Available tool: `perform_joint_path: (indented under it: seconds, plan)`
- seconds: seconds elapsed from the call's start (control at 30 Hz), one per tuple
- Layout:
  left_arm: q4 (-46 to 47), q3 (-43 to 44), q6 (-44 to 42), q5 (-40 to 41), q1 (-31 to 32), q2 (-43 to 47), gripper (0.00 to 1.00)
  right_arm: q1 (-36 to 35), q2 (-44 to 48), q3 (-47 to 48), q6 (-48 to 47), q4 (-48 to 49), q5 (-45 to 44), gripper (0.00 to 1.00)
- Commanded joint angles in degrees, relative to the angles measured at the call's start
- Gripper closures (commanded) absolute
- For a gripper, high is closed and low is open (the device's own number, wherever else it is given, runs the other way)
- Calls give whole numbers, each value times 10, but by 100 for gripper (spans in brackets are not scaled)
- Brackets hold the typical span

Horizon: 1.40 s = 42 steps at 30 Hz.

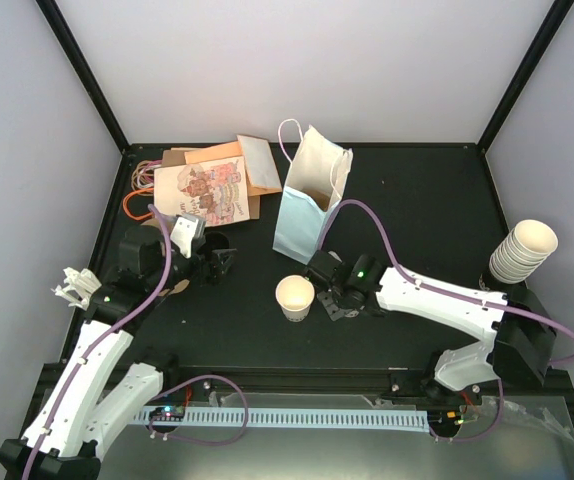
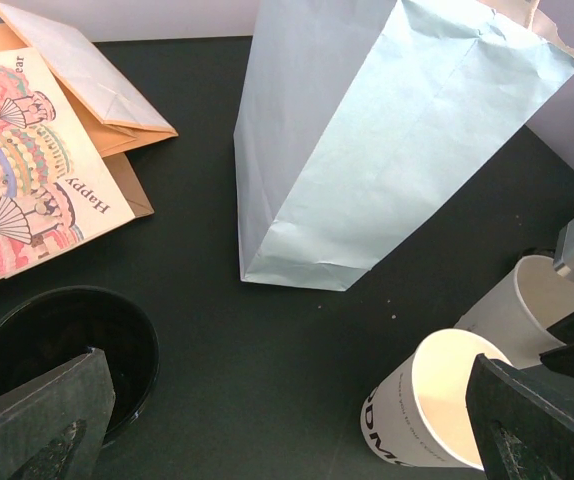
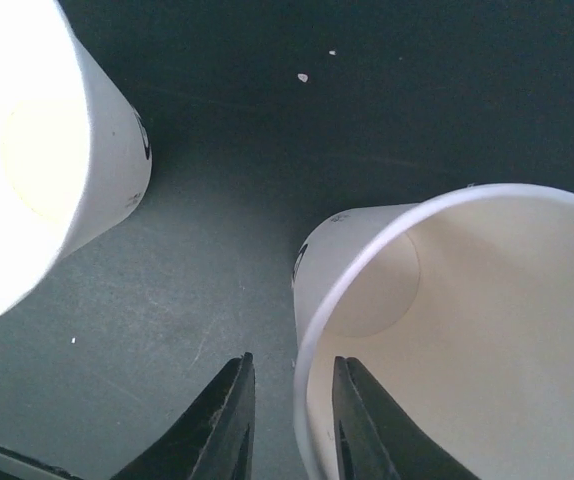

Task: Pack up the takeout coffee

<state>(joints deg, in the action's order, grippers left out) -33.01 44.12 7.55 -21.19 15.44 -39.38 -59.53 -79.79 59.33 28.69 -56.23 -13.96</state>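
A round, open black container shows in the left wrist view at lower left. My left gripper (image 2: 287,440) (image 1: 219,263) is wide open, and its left finger (image 2: 37,420) overlaps the container's near edge. A lidless cream cup (image 2: 432,400) (image 1: 295,297) stands on the mat by the right finger. My right gripper (image 3: 290,360) (image 1: 324,283) straddles the rim of a second lidless cup (image 3: 467,320) (image 2: 532,300). One finger is inside that cup and one outside, with a gap on each side.
A pale blue paper bag (image 1: 312,195) (image 2: 387,140) stands upright and open at the mat's middle back. Flat paper bags and a printed card (image 1: 207,190) lie at back left. A stack of cream cups (image 1: 522,250) lies at the right edge.
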Motion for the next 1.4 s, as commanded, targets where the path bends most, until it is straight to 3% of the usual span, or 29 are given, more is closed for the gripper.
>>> perform_joint_path:
  seconds: [0.0, 0.17, 0.5, 0.67, 0.9, 1.37]
  plan:
    - [9, 3, -8, -10, -3, 0, 1, 5, -8, -7, -2, 18, -4, 76]
    - [9, 4, -7, -10, -3, -1, 1, 5, -5, -7, -2, 18, -6, 86]
    - [8, 4, -7, -10, -3, 0, 1, 6, 9, 11, -7, -3, -27, 93]
    - [9, 3, -6, -11, -3, 0, 1, 40, 26, 25, -26, -13, -34, 95]
    - [12, 2, -5, -17, -3, 2, 1, 133, 35, 78, -63, -29, -54, 95]
    - [23, -10, 3, -51, -2, -1, 1, 438, -50, 131, -93, 25, -55, 95]
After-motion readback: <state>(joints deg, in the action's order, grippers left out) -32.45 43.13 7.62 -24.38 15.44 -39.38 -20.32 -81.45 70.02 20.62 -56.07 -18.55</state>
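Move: The paper cup for the right hand stands just below it, its middle about 4 cm to the right, 2 cm ahead and 4 cm down, the near wall lying between the open fingertips. The other cup is roughly 7 cm left and 1 cm ahead. The blue bag stands about 14 cm ahead and 5 cm left, the black lid some 16 cm right and 2 cm ahead. From the left hand, the paper cup is about 22 cm right, level fore-and-aft, 18 cm lower. The paper cup's left wall is pinched as the right hand sinks slightly and shuts its fingers, one inside the cup, one outside. The right hand then lifts the cup about 6 cm and, keeping its pinch, carries it some 20 cm forward and right, away from the other cup and the blue bag, beyond the black lid, turning about 30 degrees clockwise. ##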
